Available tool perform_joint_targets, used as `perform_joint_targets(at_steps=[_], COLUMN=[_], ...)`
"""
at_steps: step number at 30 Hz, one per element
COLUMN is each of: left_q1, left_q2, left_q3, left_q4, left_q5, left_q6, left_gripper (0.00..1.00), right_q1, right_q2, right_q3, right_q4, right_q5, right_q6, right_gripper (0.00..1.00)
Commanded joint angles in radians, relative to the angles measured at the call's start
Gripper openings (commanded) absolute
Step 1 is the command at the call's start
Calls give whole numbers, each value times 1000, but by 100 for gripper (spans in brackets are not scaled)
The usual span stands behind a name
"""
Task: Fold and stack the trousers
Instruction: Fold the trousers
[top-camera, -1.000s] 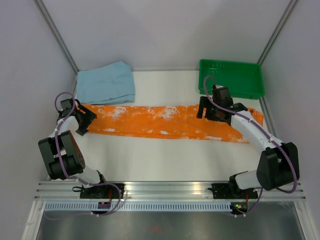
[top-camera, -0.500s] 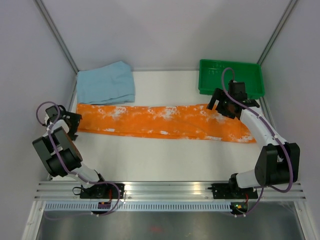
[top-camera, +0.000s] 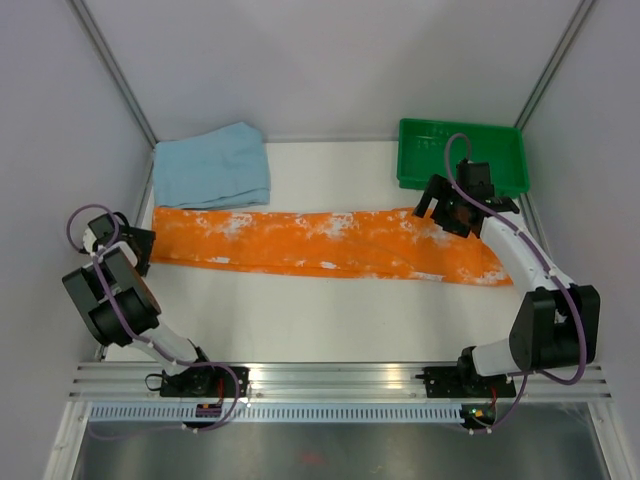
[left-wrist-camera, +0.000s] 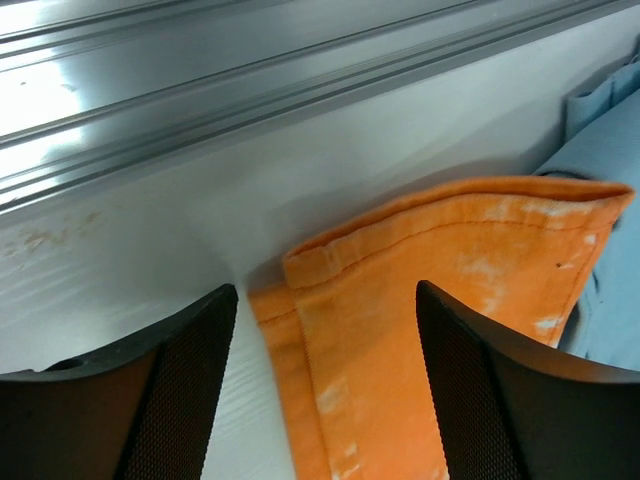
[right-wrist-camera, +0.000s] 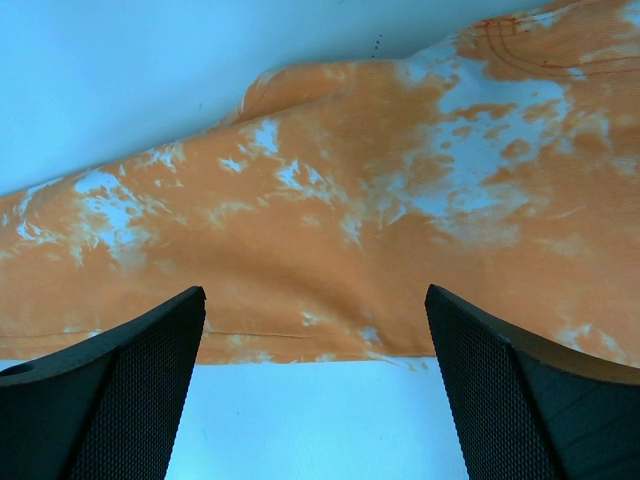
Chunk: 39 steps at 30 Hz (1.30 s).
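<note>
Orange white-mottled trousers (top-camera: 320, 243) lie flat in a long strip across the table. My left gripper (top-camera: 140, 247) is open and empty at their left end; in the left wrist view (left-wrist-camera: 325, 400) its fingers straddle the hem corner (left-wrist-camera: 420, 290). My right gripper (top-camera: 433, 208) is open and empty well above the right part of the trousers, near their back edge; in the right wrist view (right-wrist-camera: 315, 400) the cloth (right-wrist-camera: 350, 230) lies below and ahead of the fingers. Folded light blue trousers (top-camera: 212, 166) lie at the back left.
A green tray (top-camera: 505, 150) stands at the back right, close behind my right gripper. An aluminium rail (left-wrist-camera: 250, 70) runs along the left wall right by my left gripper. The blue trousers (left-wrist-camera: 610, 150) touch the orange ones at the left end.
My left gripper has moved left off the trousers to their left end. My right gripper has moved right and back toward the green tray. The right stays open; the left is starting to close.
</note>
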Motion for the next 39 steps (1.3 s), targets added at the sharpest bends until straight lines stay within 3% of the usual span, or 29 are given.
perform_joint_targets(at_steps=[1,5,12,13,17,18,22,29,38,39], left_q1=[2,2,2,2,0,2,2,0,2,0], left_q2=[97,115,143,140,149,149,118,-73,-236,-250], left_q3=[12,-4,-11,-14,-2,-1,10,12,-28,-25], left_q4=[14,-6,-13,-13,-15,-13,-12,10,152,149], left_q5=[88,90,130,125,154,154,145,116,312,337], left_q6=[2,25,84,97,123,127,176,317,551,565], left_gripper=[77,74,54,40,13,2,2,2,2,2], right_q1=[0,-2,-8,-10,-11,-11,-13,-17,-36,-37], right_q2=[-53,-96,-139,-142,-142,-142,-143,-142,-73,-62], right_q3=[27,32,32,30,30,30,38,38,62,59], right_q4=[-28,-36,-46,-49,-48,-49,-52,-45,36,59], right_q5=[48,105,163,169,169,171,177,160,80,3], right_q6=[39,58,62,64,65,65,59,47,59,50], right_gripper=[98,98,98,98,98,98,98,98,98,98])
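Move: The near corner of the trousers' left hem lies just in front of the left hand's open fingers, about 2 cm ahead, 1 cm to the right and 2 cm below. The hem's far corner is some 14 cm ahead and 1 cm right; the blue cloth's middle sits roughly 25 cm ahead and 18 cm right. From the right hand, that near corner is around 78 cm left, 6 cm back and 13 cm down. The left fingers shut on the trousers' left hem close to its near corner, after easing about 2 cm forward and 1 cm down onto it; they then keep their pinch and lift it some 8 cm, drifting slightly right while turning clockwise and tilting. The empty right hand rises about 3.5 cm over the trousers and shifts 3 cm right, fingers still open. ##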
